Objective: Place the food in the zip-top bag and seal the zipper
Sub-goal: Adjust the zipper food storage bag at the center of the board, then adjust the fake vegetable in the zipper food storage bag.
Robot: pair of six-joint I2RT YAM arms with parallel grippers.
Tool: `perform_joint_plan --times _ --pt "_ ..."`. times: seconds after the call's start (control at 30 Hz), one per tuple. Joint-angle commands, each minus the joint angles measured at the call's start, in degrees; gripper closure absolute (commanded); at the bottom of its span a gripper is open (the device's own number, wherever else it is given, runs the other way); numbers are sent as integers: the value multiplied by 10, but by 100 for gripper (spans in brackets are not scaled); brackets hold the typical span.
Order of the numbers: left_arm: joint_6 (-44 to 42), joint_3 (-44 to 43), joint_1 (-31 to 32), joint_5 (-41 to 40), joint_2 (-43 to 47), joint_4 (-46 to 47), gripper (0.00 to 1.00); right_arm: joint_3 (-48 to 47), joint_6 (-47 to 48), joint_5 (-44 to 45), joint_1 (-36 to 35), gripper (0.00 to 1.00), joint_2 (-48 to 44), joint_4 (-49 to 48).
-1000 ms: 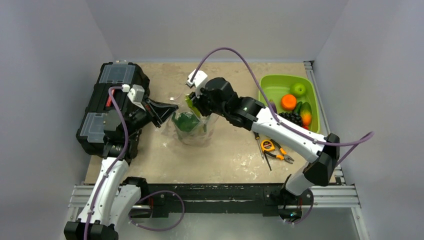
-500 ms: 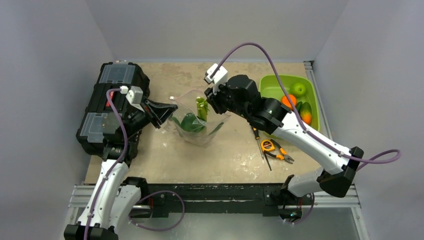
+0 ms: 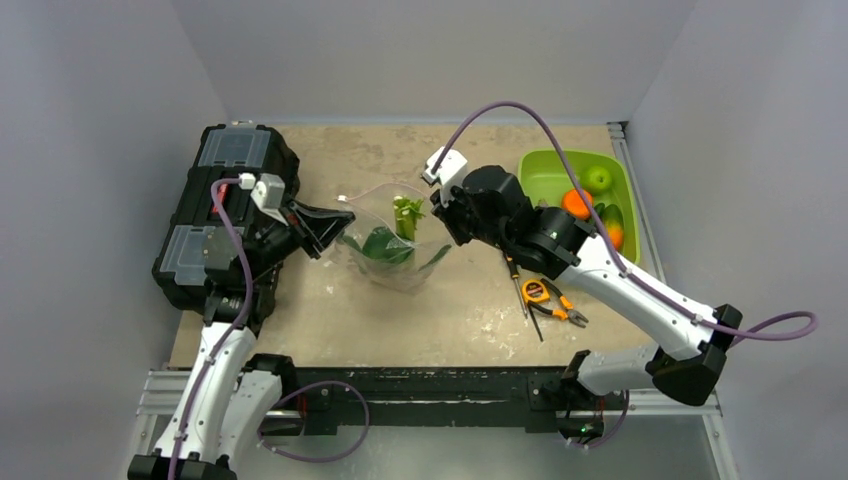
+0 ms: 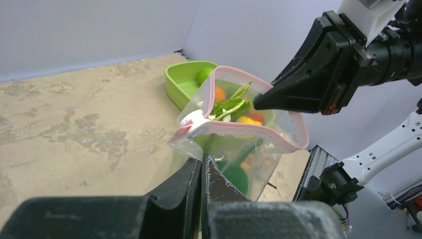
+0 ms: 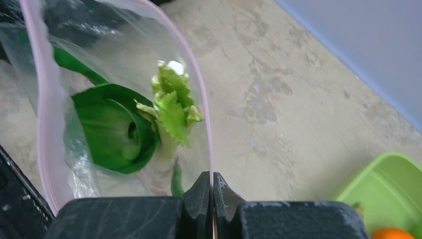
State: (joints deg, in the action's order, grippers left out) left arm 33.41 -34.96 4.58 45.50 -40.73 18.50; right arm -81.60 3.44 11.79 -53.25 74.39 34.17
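The clear zip-top bag (image 3: pixel 396 272) stands open at mid-table, held up between both grippers. Its pink zipper (image 4: pixel 249 131) rings the mouth, with a white slider (image 4: pixel 197 123) at the left end. The food lies inside: one dark green leafy vegetable (image 5: pixel 113 130) and a lighter leafy one (image 5: pixel 172 107) poking up. My left gripper (image 4: pixel 203 160) is shut on the bag's left wall, just under the slider. My right gripper (image 5: pixel 212 177) is shut on the pink rim at the bag's right side. From above, the left gripper (image 3: pixel 336 226) and right gripper (image 3: pixel 441 214) flank the bag.
A black toolbox (image 3: pixel 225 215) fills the left side under my left arm. The lime-green bin (image 3: pixel 550 180) with round fruits sits at the back right. A screwdriver (image 3: pixel 512 271), a tape measure (image 3: pixel 537 291) and pliers (image 3: pixel 560 309) lie right of the bag.
My right gripper pulled out of the bag's mouth, leaving the lighter vegetable inside, shifted right and closed on the bag's right rim. The left gripper kept its hold.
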Motion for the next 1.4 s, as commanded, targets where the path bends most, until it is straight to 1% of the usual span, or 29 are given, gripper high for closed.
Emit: perform_joint_plan --times 0.0,0.07,0.13,0.23,0.3,0.37,0.43,0.53,0.57,0.6,0.67,0.73,0.77,0.8,0.83,0.9,0.97,1.03,1.13,1.23,1.37 --pt "2 -46 0 -23 57 -75 100 -116 9 74 1 100 -17 65" --pt "-12 -58 1 -44 86 -122 100 -141 13 94 11 100 -25 86" --pt "-27 -60 0 -53 96 -147 100 -130 11 35 46 100 -28 88" --pt "-22 -45 0 -40 78 -149 100 -63 15 -31 55 100 -20 58" --pt "-2 -23 1 -29 73 -120 100 -27 17 -31 55 100 -17 32" --pt "9 -5 1 -25 79 -93 100 -21 26 -22 56 100 -11 40" --pt "0 -6 0 -24 87 -102 100 -25 37 -19 56 100 -18 49" --pt "-4 -11 1 -21 87 -112 100 -39 43 -45 56 100 -32 51" --pt "-1 -10 1 -20 84 -108 100 -48 41 -50 56 97 -32 53" --pt "6 -7 1 -19 82 -101 100 -58 40 -54 56 91 -29 57" --pt "19 -1 1 -20 80 -85 100 -68 39 -57 56 89 -19 69" --pt "31 6 1 -19 79 -67 100 -76 33 -65 55 82 -6 78" --pt "36 6 1 -18 79 -64 100 -79 23 -52 55 76 -2 80" --pt "39 5 1 -18 79 -65 100 -81 7 -32 55 65 -3 79" --pt "40 3 1 -17 79 -67 100 -90 -11 -16 54 60 -4 80" --pt "44 3 1 -17 82 -67 100 -116 -73 4 54 59 -10 87" --pt "42 4 1 -17 84 -68 100 -129 -130 -10 54 56 -20 86" --pt "36 5 1 -18 84 -73 100 -121 -155 -43 50 53 -30 78" --pt "31 4 1 -15 80 -74 100 -94 -194 -54 29 52 -35 61" --pt "30 -1 1 -11 74 -74 100 -85 -248 -28 4 52 -23 60" --pt "32 -4 1 -11 73 -73 100 -70 -324 53 -29 53 -18 53"
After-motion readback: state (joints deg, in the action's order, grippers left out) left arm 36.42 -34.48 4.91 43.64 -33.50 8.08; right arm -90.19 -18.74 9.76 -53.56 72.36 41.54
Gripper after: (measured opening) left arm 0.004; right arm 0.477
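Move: My closed hands already hold the zip-top bag's rim, one at each end. The food hangs about 8 cm to the right of my left hand, a couple back and 15 below, with the white slider 2 cm ahead of that hand and the toolbox about 29 cm left and 8 cm ahead. From my right hand the food is 8 cm left, 2 back and 15 below; the screwdriver is 17 cm right and 3 ahead, the green basket 32 right and 15 ahead. I jerk the bag up between both hands, the right about 6.5 cm and a little to the right, the left 3 cm while drawing back, then drop both to just under where they began. My left hand keeps its pinch there; my right opens, lets go of the rim, climbs about 6 cm, then swings back and left above the mouth, rolling its left side up and tipping down some 20 degrees. ##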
